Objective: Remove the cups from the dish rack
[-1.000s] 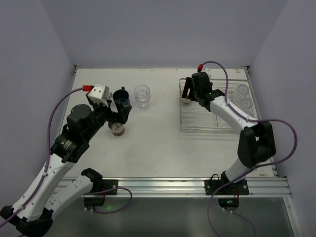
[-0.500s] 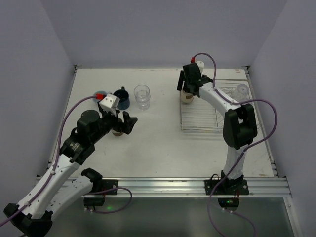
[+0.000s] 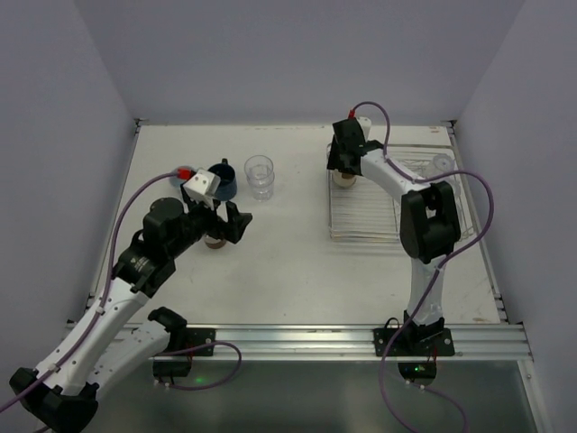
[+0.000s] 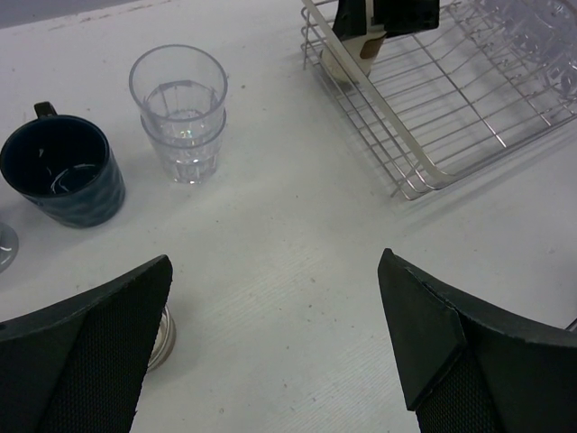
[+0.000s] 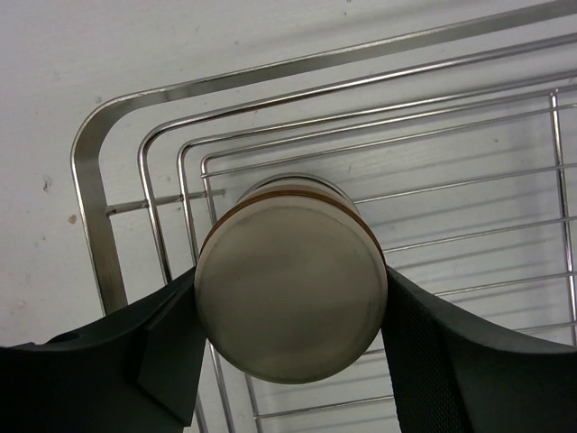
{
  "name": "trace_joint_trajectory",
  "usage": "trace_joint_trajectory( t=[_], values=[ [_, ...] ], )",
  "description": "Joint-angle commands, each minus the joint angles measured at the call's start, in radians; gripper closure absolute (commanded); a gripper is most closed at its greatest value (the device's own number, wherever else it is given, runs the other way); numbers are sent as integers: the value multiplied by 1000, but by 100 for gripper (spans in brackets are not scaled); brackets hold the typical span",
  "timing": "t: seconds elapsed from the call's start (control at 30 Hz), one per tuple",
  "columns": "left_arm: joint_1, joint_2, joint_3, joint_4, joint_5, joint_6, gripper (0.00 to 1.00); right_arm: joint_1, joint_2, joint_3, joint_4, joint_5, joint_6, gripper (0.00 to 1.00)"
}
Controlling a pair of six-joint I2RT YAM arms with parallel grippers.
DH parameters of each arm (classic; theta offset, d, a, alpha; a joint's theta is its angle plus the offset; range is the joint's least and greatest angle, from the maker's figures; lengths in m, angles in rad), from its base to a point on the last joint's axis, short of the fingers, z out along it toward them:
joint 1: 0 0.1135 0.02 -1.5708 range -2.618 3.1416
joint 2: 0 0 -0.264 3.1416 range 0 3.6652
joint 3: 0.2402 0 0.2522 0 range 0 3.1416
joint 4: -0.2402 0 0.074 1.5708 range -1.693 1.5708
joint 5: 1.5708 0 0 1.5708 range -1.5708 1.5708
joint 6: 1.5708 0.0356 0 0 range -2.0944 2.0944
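The silver wire dish rack [image 3: 361,236] stands on the right of the table. At its far left corner my right gripper [image 5: 290,281] is shut on a brown cup [image 5: 290,289], whose flat cream end faces the wrist camera. That cup [image 4: 356,56] also shows in the left wrist view. Clear glass tumblers [image 3: 442,167] sit at the rack's right end. On the table to the left are a dark navy mug [image 3: 222,180], two stacked clear tumblers [image 3: 259,177] and another brown cup [image 3: 215,240]. My left gripper [image 4: 275,271] hangs open above the table beside that cup, holding nothing.
White walls close the table at the back and on both sides. A metal rail [image 3: 297,338] runs along the near edge. The rack's rim [image 5: 90,180] curves just left of the held cup. A pale rim [image 4: 4,245] shows at the left wrist view's edge.
My right gripper moved to the rack's far left corner and closed on the brown cup. The left gripper came down a little near the cup on the table, staying open.
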Motion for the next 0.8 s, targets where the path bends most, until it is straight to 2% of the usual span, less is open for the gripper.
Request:
trace_joint_trajectory(
  t=[0.0, 0.1, 0.3, 0.37, 0.47, 0.57, 0.63, 0.77],
  values=[
    [11, 22, 2, 36, 28, 24, 0, -2, -45, -2, 14, 23, -7, 49],
    [12, 39, 9, 38, 57, 25, 0, 0, -153, -102, 96, 34, -23, 64],
    [12, 31, 29, 99, 159, -20, 0, 0, -355, -283, 167, 37, -50, 65],
    [12, 48, 40, 118, 237, -63, 0, 0, -463, -338, 204, 23, -52, 66],
    [11, 77, 32, 179, 330, -146, 0, 3, -616, -462, 270, -79, -33, 66],
    [6, 107, -4, 291, 424, -258, 0, 6, -771, -576, 333, -235, 31, 67],
    [0, 129, -32, 417, 467, -334, 0, 8, -840, -662, 392, -444, 109, 68],
    [-23, 198, -63, 562, 505, -425, 0, 20, -966, -795, 668, -789, 304, 68]
  ],
)
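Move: Out in the rack's far left corner, the right hand already grips the white cup. The open left gripper, where this cup is headed, lies about 28 cm left of the right hand, 25 back and 15 higher. The glass stack stands some 24 cm left of the right hand and 3 nearer. From the left hand, the white cup is roughly 26 cm ahead, 28 right and 18 below; the brown cup is 5 ahead, 10 left. Lifting the white cup out of the rack, the right hand keeps its pinch and draws back and up about 16 cm each way, drifting slightly right before swinging left near the end, while the wrist tips up and rolls its left side upward. The empty left hand, still wide open, comes some 8 cm to the right towards the cup, turning clockwise and rolling its left side down. ##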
